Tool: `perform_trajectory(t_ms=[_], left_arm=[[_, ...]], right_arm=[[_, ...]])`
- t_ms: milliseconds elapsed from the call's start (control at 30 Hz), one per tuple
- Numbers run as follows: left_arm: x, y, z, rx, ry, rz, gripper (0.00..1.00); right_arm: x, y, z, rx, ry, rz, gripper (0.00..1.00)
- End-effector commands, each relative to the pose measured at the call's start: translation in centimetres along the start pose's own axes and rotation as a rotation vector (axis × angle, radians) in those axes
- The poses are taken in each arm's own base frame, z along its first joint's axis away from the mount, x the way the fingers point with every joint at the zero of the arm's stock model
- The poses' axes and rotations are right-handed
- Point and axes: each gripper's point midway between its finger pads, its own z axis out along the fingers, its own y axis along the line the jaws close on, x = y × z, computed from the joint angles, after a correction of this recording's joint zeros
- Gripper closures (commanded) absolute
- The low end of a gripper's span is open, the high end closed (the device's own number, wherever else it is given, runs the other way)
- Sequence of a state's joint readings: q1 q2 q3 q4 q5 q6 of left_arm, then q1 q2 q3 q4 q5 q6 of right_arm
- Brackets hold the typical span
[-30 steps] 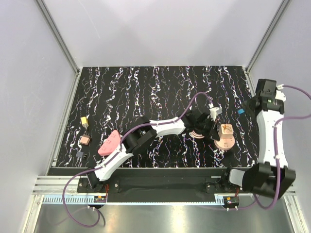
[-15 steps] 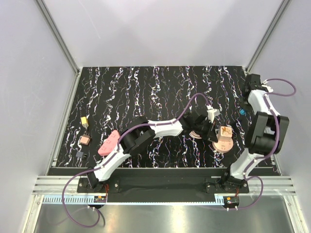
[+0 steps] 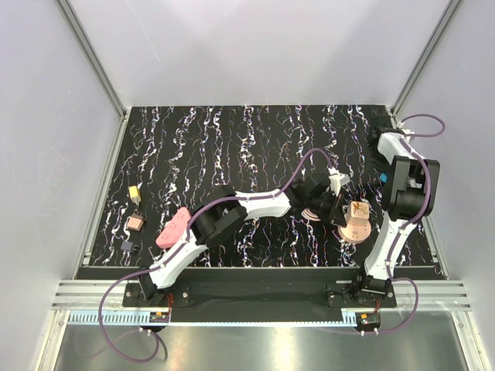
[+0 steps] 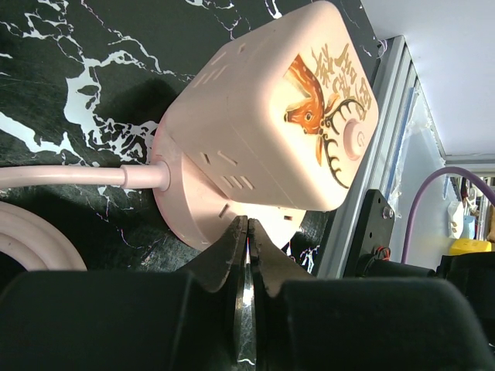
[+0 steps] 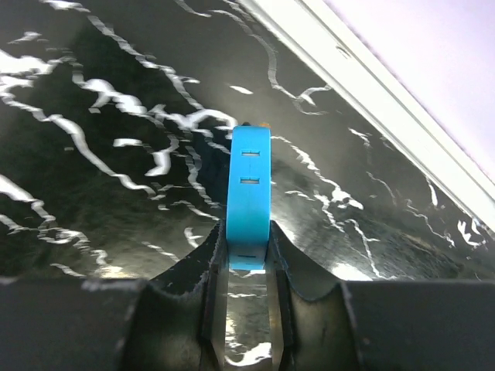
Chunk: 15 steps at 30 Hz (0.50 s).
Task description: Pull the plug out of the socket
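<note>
The socket (image 3: 358, 216) is a pink cube with a deer print on a round pink base (image 4: 271, 116); its pink cable (image 4: 69, 176) runs off left. My left gripper (image 3: 340, 219) lies low beside it. Its jaws (image 4: 247, 228) are pressed together, tips at the base's rim, with nothing between them. The plug (image 3: 383, 177) is small and blue. It stands away from the socket near the table's right edge, and my right gripper (image 5: 249, 247) is shut on its lower end (image 5: 250, 197).
A coil of pink cable (image 3: 313, 210) lies under the left wrist. At the far left lie a pink heart-shaped piece (image 3: 175, 227) and small yellow (image 3: 133, 192), pinkish (image 3: 134, 223) and dark (image 3: 128, 246) parts. The metal frame rail (image 5: 371, 85) runs close behind the plug.
The right arm has folded down and inward, its wrist swinging toward the back right corner, while the blue plug stays at the same spot. The left arm has hardly moved.
</note>
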<state>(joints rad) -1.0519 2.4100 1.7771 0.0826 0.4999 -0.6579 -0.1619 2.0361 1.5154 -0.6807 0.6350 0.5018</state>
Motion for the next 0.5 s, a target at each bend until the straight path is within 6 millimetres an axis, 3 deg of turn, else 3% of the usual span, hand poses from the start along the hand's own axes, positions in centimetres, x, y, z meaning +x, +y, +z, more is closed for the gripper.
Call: perform_trajectory(t_ms=[0,133,300,400,467], left_arm=[[4.1,3.1,-0.2,-0.104,0.11,-0.039,0.89],[4.1,3.0,0.0,-0.093,0.113,-0.046,0.89],[3.9,3.0,0.2,-0.088,0.111,-0.049,0.88],[4.0,3.0,0.2,-0.089,0.113,-0.048,0.88],[4.1,3.1,0.1,-0.09,0.115,-0.048,0.88]], right_arm=[[-1.5,1.4,-0.6,0.006,-0.044,-0.024,1.0],[-2.2,3.5,-0.9,-0.027,-0.046,-0.053,0.89],[-2.5,4.9,-1.1,-0.046,-0.017,-0.089,0.68],[-3.5,5.3,-2.4,-0.081,-0.03,-0.077,0.46],[-4.2,5.4,-3.4,-0.109,-0.041,-0.066,0.38]])
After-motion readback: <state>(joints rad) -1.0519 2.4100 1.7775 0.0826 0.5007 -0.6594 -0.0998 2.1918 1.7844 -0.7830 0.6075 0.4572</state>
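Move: The blue plug is already pinched in the right hand, bound for a bare patch of table roughly 5 cm ahead, 2 cm left and 4 cm below. The side rail runs about 12 cm to the right of that hand, level with it; the socket lies some 20 cm back and 13 cm left, with the deer plug around 17 cm back and 13 cm left. That bare patch is about 25 cm ahead and 18 cm right of the left hand. The blue plug, still pinched, is carried low and level over the table, away from the socket, the right hand going about 5 cm forward and 2 cm left and easing to a stop. Towards the end the right fingers open to over half their range and let go of the plug, while the wrist has turned only slightly counter-clockwise. ##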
